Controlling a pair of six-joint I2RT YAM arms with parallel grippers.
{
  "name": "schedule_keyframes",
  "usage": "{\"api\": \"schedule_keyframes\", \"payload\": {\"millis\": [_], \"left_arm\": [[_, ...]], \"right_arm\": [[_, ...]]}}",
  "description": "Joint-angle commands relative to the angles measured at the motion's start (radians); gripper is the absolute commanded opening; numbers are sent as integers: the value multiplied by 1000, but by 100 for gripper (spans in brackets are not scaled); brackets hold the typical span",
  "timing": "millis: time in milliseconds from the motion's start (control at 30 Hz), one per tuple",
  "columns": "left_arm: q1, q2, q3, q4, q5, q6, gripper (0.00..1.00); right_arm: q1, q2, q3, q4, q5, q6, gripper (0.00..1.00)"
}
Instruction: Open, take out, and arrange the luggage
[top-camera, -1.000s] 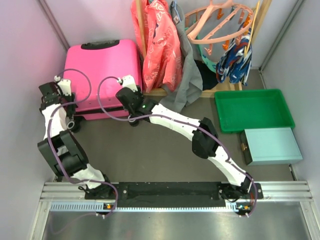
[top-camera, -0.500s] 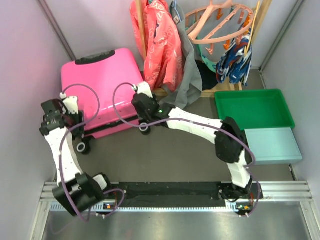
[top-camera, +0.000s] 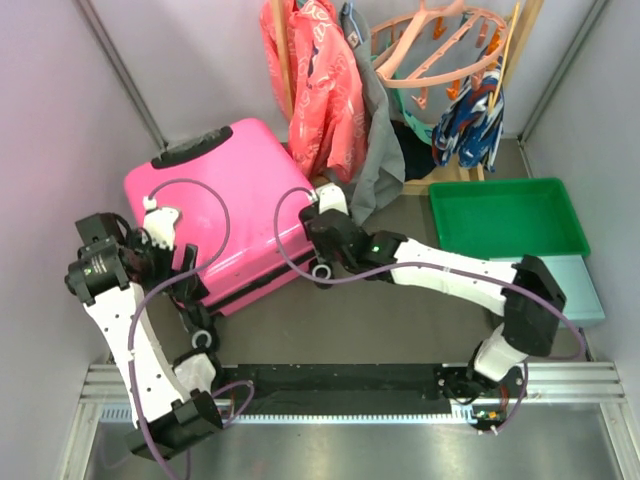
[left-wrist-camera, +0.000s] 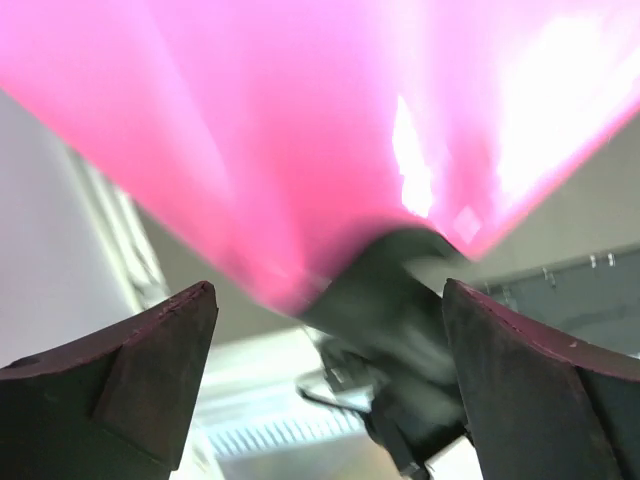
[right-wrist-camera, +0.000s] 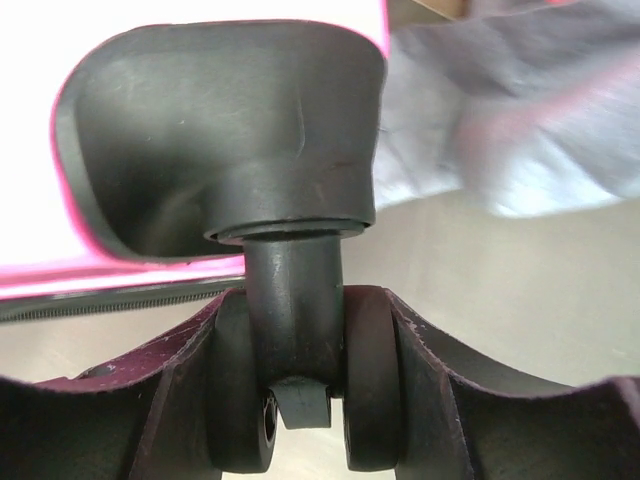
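Observation:
The luggage (top-camera: 225, 205), a hot-pink hard-shell case with a black handle, lies flat and skewed on the floor at the left. My right gripper (top-camera: 320, 262) is at its near right corner. In the right wrist view this gripper (right-wrist-camera: 305, 400) is shut on the black twin-wheel caster (right-wrist-camera: 295, 300), its fingers (right-wrist-camera: 180, 390) pressed against both wheel discs. My left gripper (top-camera: 183, 283) is at the near left corner. In the left wrist view it (left-wrist-camera: 328, 290) stands wide open, with the pink shell (left-wrist-camera: 300, 120) above and a blurred black wheel housing (left-wrist-camera: 395, 300) between the fingers, not touched.
A green tray (top-camera: 508, 215) sits at the right, with a pale teal box (top-camera: 585, 290) in front of it, partly behind my right elbow. Hanging garments (top-camera: 325, 90) and a peg hanger (top-camera: 440, 50) crowd the back. Walls close in on both sides. The metal rail (top-camera: 350, 385) marks the near edge.
The luggage has slid toward the near edge and turned, with my right gripper still on its wheel. My left gripper has opened wide and let go of the left corner wheel.

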Motion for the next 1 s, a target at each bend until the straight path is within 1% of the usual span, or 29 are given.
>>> {"api": "schedule_keyframes", "payload": {"millis": [0, 33, 100, 133, 267, 367, 433, 500, 567, 600, 633, 700, 733, 800, 833, 867, 900, 933, 967], "left_arm": [[-7, 6, 185, -21, 208, 68, 99], [-7, 9, 233, -2, 210, 43, 99], [-9, 18, 262, 27, 210, 17, 99], [-8, 21, 271, 66, 205, -15, 99], [-9, 32, 245, 169, 151, -98, 99], [-7, 35, 209, 221, 107, -135, 99], [-7, 35, 181, 249, 73, -156, 99], [-7, 35, 169, 283, 49, -175, 99], [-9, 32, 152, 295, 16, -179, 99], [-8, 30, 147, 297, 10, -179, 99], [-9, 27, 141, 297, 4, -179, 99], [-7, 26, 132, 300, -7, -181, 99], [-7, 24, 126, 304, -13, -182, 99], [-9, 24, 116, 315, -37, -190, 99], [-8, 23, 104, 329, -43, -193, 99], [-7, 21, 95, 335, -51, -199, 99], [-7, 17, 86, 343, -54, -213, 99], [-7, 14, 61, 355, -51, -219, 99], [-7, 12, 49, 361, -51, -225, 99]], "right_arm": [[-96, -197, -86, -133, 122, -68, 0], [-132, -216, -118, -123, 95, -81, 0], [-169, -249, -138, -100, 75, -119, 0], [-188, -272, -145, -93, 69, -136, 0], [-284, -308, -158, -54, 27, -254, 0], [-341, -303, -156, -23, 19, -283, 0], [-347, -288, -147, -1, 48, -311, 0], [-346, -247, -121, -24, 47, -331, 0], [-346, -227, -89, -65, 20, -317, 5], [-340, -227, -86, -73, 0, -312, 10], [-334, -233, -86, -76, -26, -305, 28], [-309, -262, -86, -92, -28, -303, 54], [-270, -268, -69, -108, 8, -291, 77], [-217, -283, -28, -193, 67, -265, 89], [-144, -285, 27, -225, 119, -238, 95], [-107, -286, 57, -262, 140, -225, 99], [-60, -286, 86, -317, 166, -211, 99], [29, -279, 141, -346, 234, -176, 99], [86, -271, 169, -374, 262, -152, 99]]}}
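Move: The right hand still grips the pink luggage's right wheel stem; the bare floor it heads for is about 15 cm to its right, level ahead and some 17 below. The luggage's middle is 18 cm left and 7 ahead, the green tray's 42 right and 6 ahead. From the already open left hand the luggage's middle lies 14 cm ahead and 8 right, the left wheel about 4 back and 4 right. The right hand drags its wheel about 11 cm right and lets go; the open left rises, then forward. ##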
